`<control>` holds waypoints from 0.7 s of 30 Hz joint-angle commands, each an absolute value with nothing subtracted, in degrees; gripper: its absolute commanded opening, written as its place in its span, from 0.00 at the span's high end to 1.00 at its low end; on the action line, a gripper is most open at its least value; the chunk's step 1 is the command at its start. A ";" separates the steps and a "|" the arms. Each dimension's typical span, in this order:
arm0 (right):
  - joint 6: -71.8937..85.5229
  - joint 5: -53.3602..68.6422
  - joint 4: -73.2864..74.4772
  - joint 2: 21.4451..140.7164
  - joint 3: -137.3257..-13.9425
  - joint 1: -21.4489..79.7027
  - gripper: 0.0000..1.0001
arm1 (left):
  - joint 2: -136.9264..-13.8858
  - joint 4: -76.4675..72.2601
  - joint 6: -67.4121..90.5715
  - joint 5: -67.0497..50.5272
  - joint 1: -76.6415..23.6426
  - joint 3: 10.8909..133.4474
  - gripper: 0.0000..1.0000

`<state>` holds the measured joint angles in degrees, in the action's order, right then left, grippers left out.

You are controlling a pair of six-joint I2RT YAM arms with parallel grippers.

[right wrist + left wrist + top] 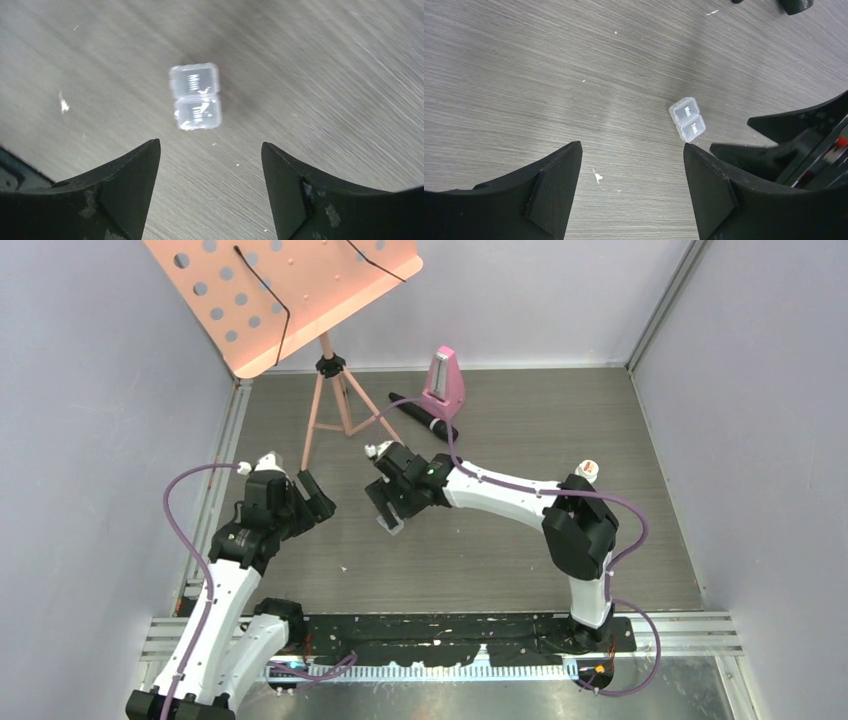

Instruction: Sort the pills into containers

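The containers (195,96) are one small clear pill box with two square compartments, lids facing up, lying flat on the grey wood-grain table. In the right wrist view it sits just ahead of my right gripper (210,143), which is open and empty. In the left wrist view the containers (687,119) lie ahead and to the right of my left gripper (632,146), which is also open and holds nothing. Black fingers (784,135) of the right gripper reach in from the right there. From above, the left gripper (318,498) and right gripper (388,508) face each other mid-table. No pills show in any view.
A pink music stand (290,290) on a tripod (335,400) stands at the back left. A pink metronome (444,385) and a black microphone (425,418) lie at the back centre. A small white-capped bottle (587,470) stands behind the right arm's elbow. Walls enclose the table.
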<state>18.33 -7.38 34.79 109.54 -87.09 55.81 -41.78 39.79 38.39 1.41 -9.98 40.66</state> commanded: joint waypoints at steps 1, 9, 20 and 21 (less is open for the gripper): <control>4.38 1.63 29.84 109.91 -86.54 59.16 0.18 | -43.03 44.41 38.84 2.85 -9.43 45.91 0.23; 3.16 -5.94 32.15 117.00 -90.30 60.52 0.13 | -44.14 47.00 39.64 2.86 -8.08 48.56 0.22; 5.45 -11.01 30.38 120.70 -89.83 60.92 0.16 | -44.47 45.92 40.02 1.38 -6.60 47.17 0.22; 5.67 -10.75 30.12 120.91 -89.82 60.69 0.20 | -44.49 45.88 39.99 1.40 -6.53 47.19 0.22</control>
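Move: The clear two-lid pill container lies about 2 cm to the right hand's left, roughly level with it fore and aft and some 8 cm below. Beyond the container, the stand's nearest foot is about 16 cm ahead and 1 cm right of the right hand; the black microphone lies some 24 cm ahead and 4 cm right. From the left hand, the container is about 4 cm ahead, 11 cm right and 15 cm below. No contact can be made out: the right hand heads for the pill container, first swinging back and left over it while turning about 20 degrees counter-clockwise, then dropping some 7 cm with a slight ease forward and right. Its fingers stay wide open and finish low around the container's near end. The left hand, also open, drifts a little up and left. ##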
